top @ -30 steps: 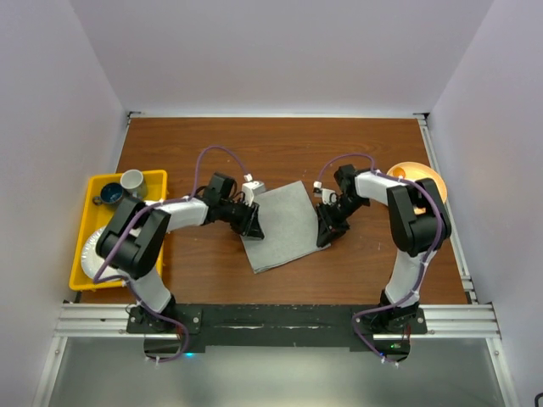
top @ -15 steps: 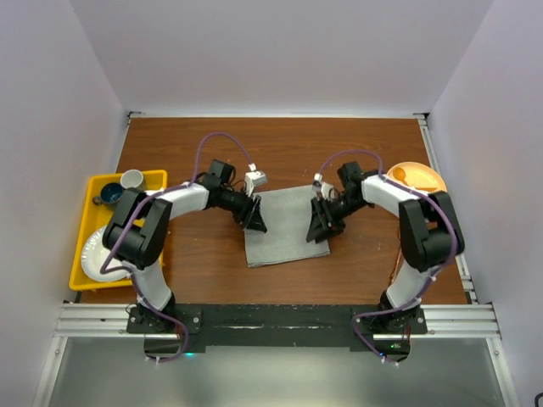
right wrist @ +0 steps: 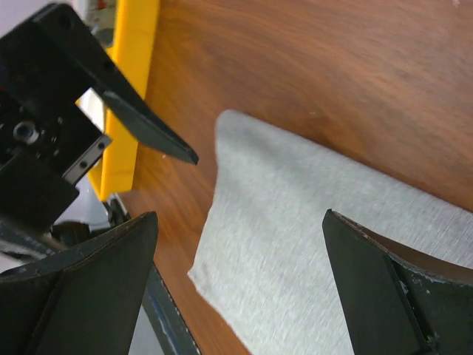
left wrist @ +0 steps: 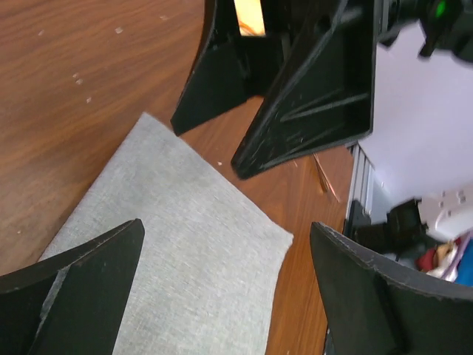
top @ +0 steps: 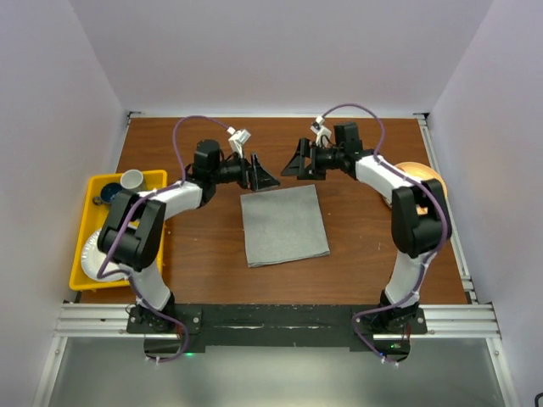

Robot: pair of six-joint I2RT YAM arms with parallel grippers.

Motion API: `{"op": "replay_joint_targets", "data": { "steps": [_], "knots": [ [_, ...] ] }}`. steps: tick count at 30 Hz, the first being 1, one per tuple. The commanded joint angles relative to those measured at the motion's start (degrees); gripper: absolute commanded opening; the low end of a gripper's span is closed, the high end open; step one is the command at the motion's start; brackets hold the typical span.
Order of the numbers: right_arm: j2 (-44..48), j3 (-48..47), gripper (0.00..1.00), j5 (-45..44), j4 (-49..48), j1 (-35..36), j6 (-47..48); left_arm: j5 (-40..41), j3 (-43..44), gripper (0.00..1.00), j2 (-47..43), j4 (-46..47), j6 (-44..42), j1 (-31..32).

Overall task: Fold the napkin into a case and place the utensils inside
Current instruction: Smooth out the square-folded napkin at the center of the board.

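The light-grey napkin (top: 284, 225) lies flat and unfolded on the wooden table, with its far corners showing in both wrist views (left wrist: 185, 244) (right wrist: 310, 229). My left gripper (top: 270, 176) (left wrist: 225, 225) hangs open just beyond the napkin's far-left corner with nothing between its fingers. Facing it, my right gripper (top: 288, 168) (right wrist: 239, 215) stands open over the far edge, also empty. A thin copper-coloured strip (left wrist: 327, 181) lies on the wood by the right rail; I cannot tell whether it is one of the utensils. No case is formed.
A yellow tray (top: 157, 178) at the left holds a cup (top: 131, 179), a dark bowl (top: 109, 193) and a white plate (top: 93, 254). An orange plate (top: 424, 174) sits at the right, partly behind the right arm. Walls enclose the table.
Both grippers opened, let go of the napkin and rose toward the far side. The napkin, tilted a second ago, now lies squarer and flat.
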State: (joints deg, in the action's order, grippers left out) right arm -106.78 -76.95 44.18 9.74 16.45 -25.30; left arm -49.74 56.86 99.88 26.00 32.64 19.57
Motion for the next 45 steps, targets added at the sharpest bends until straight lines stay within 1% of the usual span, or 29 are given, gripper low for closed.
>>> {"op": "replay_joint_targets", "data": {
  "steps": [1, 2, 5, 10, 15, 17, 18, 20, 23, 31, 33, 35, 36, 37, 40, 42, 43, 45],
  "knots": [
    [-3.42, 1.53, 0.98, -0.24, -11.47, 0.08, -10.98, 4.56, -2.10, 1.00, 6.36, 13.00, 14.80, 0.11],
    [-4.22, 1.89, 0.98, 0.11, -13.84, 0.16, -11.87, 4.47, -2.28, 1.00, 7.52, 14.24, 15.77, 0.20],
    [-6.94, 2.94, 0.98, 0.20, -16.41, 0.34, -13.81, 4.56, -3.68, 1.00, 11.39, 18.55, 18.94, 0.12],
    [-11.07, 6.54, 0.98, 0.46, -19.23, 0.08, -14.70, 5.61, -5.18, 1.00, 17.01, 19.53, 20.08, -1.28],
    [-14.24, 8.21, 0.98, 1.69, -17.39, -1.59, -10.57, 5.79, -8.34, 1.00, 21.32, 20.14, 21.14, -3.92],
    [-15.64, 8.48, 0.98, 2.22, -17.03, -2.38, -9.69, 5.62, -9.66, 1.00, 21.59, 20.23, 21.32, -4.89],
    [-16.08, 7.96, 0.98, 2.48, -16.42, -2.56, -7.68, 5.09, -10.62, 1.00, 21.68, 19.97, 21.32, -5.07],
    [-17.40, 6.99, 0.98, 2.57, -13.70, -3.17, -5.65, 5.00, -11.24, 1.00, 21.33, 19.18, 20.97, -5.60],
    [-17.94, 5.76, 0.98, 4.06, -12.02, -3.97, -4.67, 5.44, -12.21, 1.00, 20.54, 17.77, 20.88, -6.56],
    [-14.86, 1.81, 0.98, 8.54, -9.48, -5.37, -6.34, 6.32, -12.48, 1.00, 19.48, 15.14, 20.36, -7.09],
    [-13.11, 0.66, 0.98, 9.51, -6.84, -5.37, -4.94, 5.97, -11.69, 1.00, 18.96, 14.70, 19.13, -7.09],
    [-8.72, 1.01, 0.98, 12.13, -6.31, -4.50, -5.98, 5.62, -11.16, 1.00, 18.17, 14.61, 18.69, -7.00],
    [-6.97, 1.88, 0.98, 13.11, -6.83, -3.97, -8.16, 5.18, -10.55, 1.00, 17.29, 14.52, 17.90, -6.83],
    [-3.99, 2.50, 0.98, 13.90, -6.66, -2.66, -8.71, 4.91, -10.19, 1.00, 16.85, 14.26, 17.55, -6.74],
    [1.20, 5.75, 0.98, 14.62, -7.53, 0.50, -10.64, 4.56, -9.05, 1.00, 15.97, 12.94, 16.05, -5.95],
    [2.28, 9.33, 0.98, 14.18, -8.67, 1.65, -13.44, 4.56, -9.14, 1.00, 15.88, 13.02, 15.96, -5.60],
    [2.54, 10.93, 0.98, 14.09, -11.99, 2.27, -14.59, 4.82, -9.05, 1.00, 15.88, 13.02, 16.05, -5.51],
    [1.32, 14.35, 0.98, 14.17, -13.77, 2.36, -16.35, 4.91, -9.40, 1.00, 16.49, 13.55, 16.48, -5.60]
  ]
}}
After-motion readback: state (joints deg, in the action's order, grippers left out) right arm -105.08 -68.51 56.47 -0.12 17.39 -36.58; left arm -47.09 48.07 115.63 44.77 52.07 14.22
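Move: The folded napkin's middle lies about 7 cm back and 5 cm to the right of the left gripper, some 15 cm below, so its far edge is almost under both grippers. From the right gripper the same middle is roughly 11 cm back, 5 cm left and 14 cm below. The white mug stands about 36 cm left of the left gripper and 5 cm farther out; the wooden plate is some 32 cm right of the right gripper, about level with it. Sink both open grippers about 10 cm onto the napkin's far edge, rolling their forward sides down, some 20 degrees on the left. Keep the left one down on the cloth and drag it about 3 cm left. Work the right one slightly to the right along the edge, then lift it some 9 cm clear while drawing it back over the napkin and a little left. ##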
